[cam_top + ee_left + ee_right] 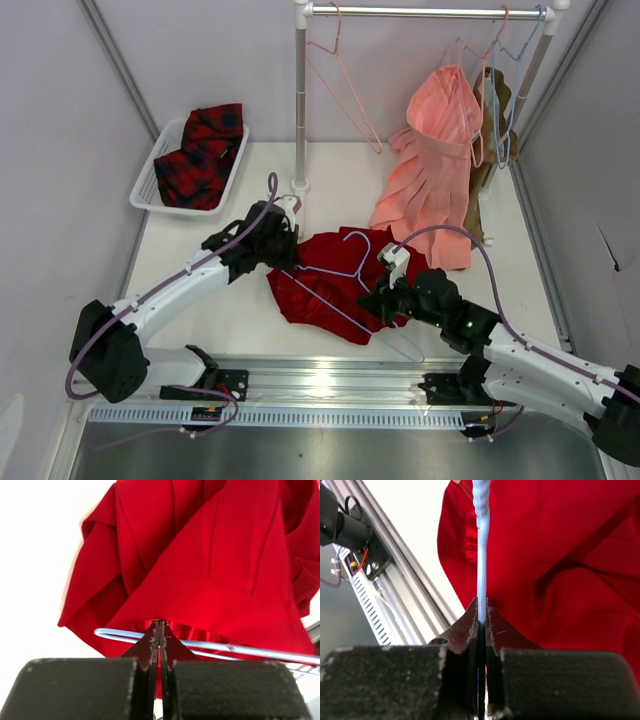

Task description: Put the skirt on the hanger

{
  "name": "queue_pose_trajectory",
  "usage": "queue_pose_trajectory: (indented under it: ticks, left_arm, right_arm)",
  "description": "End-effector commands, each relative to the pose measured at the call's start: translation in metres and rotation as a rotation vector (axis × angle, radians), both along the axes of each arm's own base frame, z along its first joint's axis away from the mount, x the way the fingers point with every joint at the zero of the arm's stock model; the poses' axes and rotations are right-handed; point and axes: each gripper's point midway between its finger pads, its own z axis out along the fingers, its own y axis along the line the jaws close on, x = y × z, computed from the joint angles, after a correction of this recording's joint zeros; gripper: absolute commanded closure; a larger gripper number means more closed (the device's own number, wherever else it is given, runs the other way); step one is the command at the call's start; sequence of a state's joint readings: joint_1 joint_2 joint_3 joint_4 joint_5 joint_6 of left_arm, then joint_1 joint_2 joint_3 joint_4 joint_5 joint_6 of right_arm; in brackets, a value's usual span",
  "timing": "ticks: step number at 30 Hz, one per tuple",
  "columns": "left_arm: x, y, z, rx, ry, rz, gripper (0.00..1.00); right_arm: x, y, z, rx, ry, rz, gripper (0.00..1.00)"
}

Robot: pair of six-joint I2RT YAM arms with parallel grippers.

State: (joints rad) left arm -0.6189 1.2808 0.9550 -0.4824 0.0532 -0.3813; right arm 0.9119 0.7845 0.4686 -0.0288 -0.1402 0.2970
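The deep-red skirt [325, 290] lies crumpled on the table between the two arms. The light-blue wire hanger [330, 272] lies across it, its hook toward the back. My left gripper [292, 248] is at the skirt's left edge and is shut on the skirt [210, 570]: its tips [160, 625] pinch the shiny waistband just above the hanger wire [235, 648]. My right gripper [380, 300] is at the skirt's right side, shut on the hanger: the wire [481, 555] runs straight up out of the closed tips [481, 617], with skirt fabric [560, 560] behind.
A white basket [140, 190] at the back left holds a red-and-black plaid garment [203, 150]. A clothes rack [300, 100] stands at the back with pink hangers [345, 90] and a salmon-pink pleated skirt [430, 175]. An aluminium rail [320, 380] runs along the near edge.
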Motion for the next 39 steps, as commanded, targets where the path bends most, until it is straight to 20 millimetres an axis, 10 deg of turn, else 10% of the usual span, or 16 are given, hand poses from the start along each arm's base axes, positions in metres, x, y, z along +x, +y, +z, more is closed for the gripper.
queue_pose_trajectory:
  ticks: [1,14,21,26,39]
  left_arm:
    - [-0.001,-0.006,0.017,-0.056,-0.052,0.008,1.00]
    - [-0.018,0.008,0.010,-0.065,-0.075,0.098,1.00]
    - [-0.029,0.019,0.031,-0.071,-0.155,0.112,0.60]
    - [-0.036,0.021,0.046,-0.097,-0.190,0.088,0.52]
    - [-0.031,-0.029,0.043,-0.329,-0.233,0.048,0.49]
  right_arm:
    - [0.011,0.015,0.031,0.139,-0.064,0.030,1.00]
    - [0.027,0.045,0.002,0.123,-0.005,0.062,1.00]
    - [0.031,0.057,-0.007,0.077,0.006,0.073,1.00]
    - [0.031,0.071,-0.011,0.055,0.017,0.093,1.00]
    - [0.039,0.102,-0.027,-0.004,0.046,0.119,1.00]
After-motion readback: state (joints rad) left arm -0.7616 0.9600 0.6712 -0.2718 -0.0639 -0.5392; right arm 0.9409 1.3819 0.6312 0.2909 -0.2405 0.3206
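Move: Just to the left of the shut left fingers, roughly 4 cm away, 1 cm ahead and slightly lower, is the hanger's left end. The red skirt's middle lies about 10 cm right of that hand, 4 cm back and 5 cm below; the rack foot is some 12 cm straight ahead and 6 cm below. From the right fingers, which hold the hanger near its neck, the skirt's middle is about 5 cm left, 3 cm ahead and 9 cm down. Carrying the blue hanger by its shoulder, the right hand goes about 8 cm left, sinking some 5 cm towards the skirt and edging forward, its grip kept. The left hand shifts slightly left and down with the waistband edge, opens halfway to let it go, then rises and draws back, finally dipping and easing right to stop over the hanger's bars. ##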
